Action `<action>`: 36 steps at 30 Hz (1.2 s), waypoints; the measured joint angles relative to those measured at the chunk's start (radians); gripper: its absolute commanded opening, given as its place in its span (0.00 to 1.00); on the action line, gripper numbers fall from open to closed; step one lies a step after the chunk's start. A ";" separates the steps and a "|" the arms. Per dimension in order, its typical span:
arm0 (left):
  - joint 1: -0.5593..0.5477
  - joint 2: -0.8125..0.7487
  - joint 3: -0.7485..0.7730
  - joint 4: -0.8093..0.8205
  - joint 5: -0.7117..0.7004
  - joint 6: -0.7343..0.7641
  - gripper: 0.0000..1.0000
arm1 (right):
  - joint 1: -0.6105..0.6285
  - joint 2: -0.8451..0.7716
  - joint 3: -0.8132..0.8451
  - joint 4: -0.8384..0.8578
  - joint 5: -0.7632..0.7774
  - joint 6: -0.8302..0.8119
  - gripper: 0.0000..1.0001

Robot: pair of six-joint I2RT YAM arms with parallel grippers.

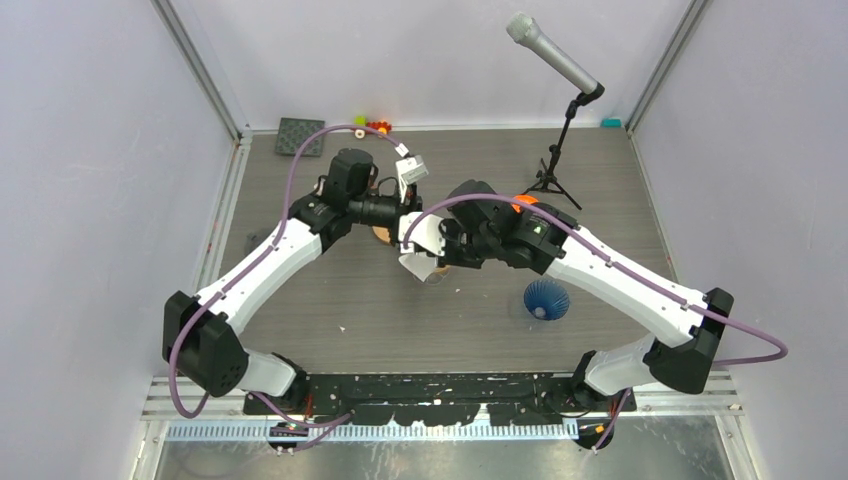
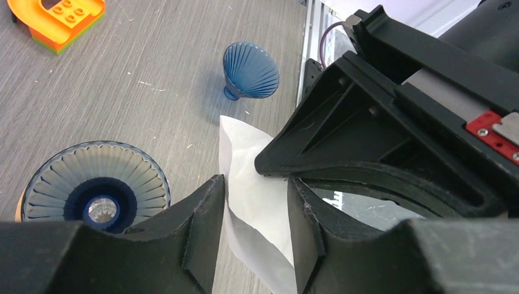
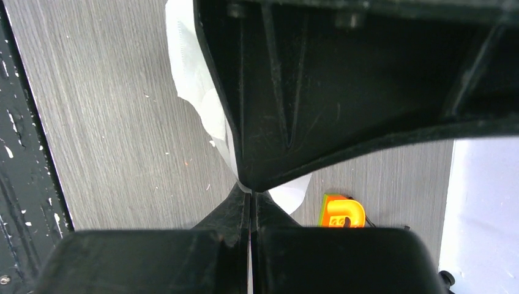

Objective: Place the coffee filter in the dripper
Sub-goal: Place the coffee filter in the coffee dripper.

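The white paper coffee filter (image 2: 254, 202) hangs above the table between both grippers, also seen in the top view (image 1: 418, 262) and the right wrist view (image 3: 190, 73). My right gripper (image 3: 250, 191) is shut on the filter's edge. My left gripper (image 2: 256, 184) has its jaws apart, one on each side of the filter, and sits close against the right gripper (image 1: 440, 250) mid-table. An upright ribbed dripper (image 2: 98, 184) stands on a tan base just left of the left fingers (image 2: 202, 226). A second blue dripper (image 1: 546, 298) stands upright.
An orange toy block (image 2: 58, 18) sits beyond the grippers, also visible past the right fingers (image 3: 343, 211). A microphone on a tripod stand (image 1: 560, 150) is at the back right. A black mat (image 1: 300, 135) and small coloured toys (image 1: 372, 123) lie along the back wall.
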 measured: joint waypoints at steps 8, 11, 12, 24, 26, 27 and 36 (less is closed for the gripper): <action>-0.002 0.014 0.000 0.000 0.014 0.005 0.21 | 0.014 0.017 0.008 -0.018 0.034 0.000 0.00; -0.002 0.014 0.000 -0.002 0.014 0.013 0.10 | 0.015 0.017 0.008 -0.025 0.043 0.000 0.00; -0.002 0.014 0.000 -0.004 0.014 0.019 0.06 | 0.015 0.017 0.008 -0.026 0.045 0.000 0.01; -0.002 0.020 0.001 -0.033 -0.023 0.044 0.00 | 0.033 0.016 0.007 -0.039 0.048 0.003 0.00; -0.002 0.019 0.002 -0.040 -0.033 0.051 0.00 | 0.035 0.015 0.005 -0.040 0.048 0.004 0.00; -0.002 0.019 0.004 -0.042 -0.037 0.052 0.00 | 0.035 0.013 0.004 -0.040 0.048 0.004 0.01; -0.001 0.019 0.034 -0.061 -0.051 0.081 0.00 | 0.035 -0.018 -0.022 -0.045 0.044 0.012 0.01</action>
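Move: The coffee filter hangs from the right fingers and runs between the left hand's half-open ones, its middle about 2 cm back of the left hand, level sideways and some 3 cm below. The right hand's goal, the dripper on its carafe, is about 9 cm ahead of it, 1 cm to its right and 7 cm lower. From the dripper, the loose wooden ring is some 10 cm farther out and 8 cm left; the spare dripper lies about 25 cm right and 6 cm nearer. The left fingers shut completely, seeming to pinch the filter's upper edge beside the right fingertips. That hand sinks about 1.5 cm, then eases forward roughly 1 cm and comes up a little. The right hand keeps its shut grip on the paper, dips just under 1 cm, then draws back and to the right by about 1 cm each, away from the dripper. ##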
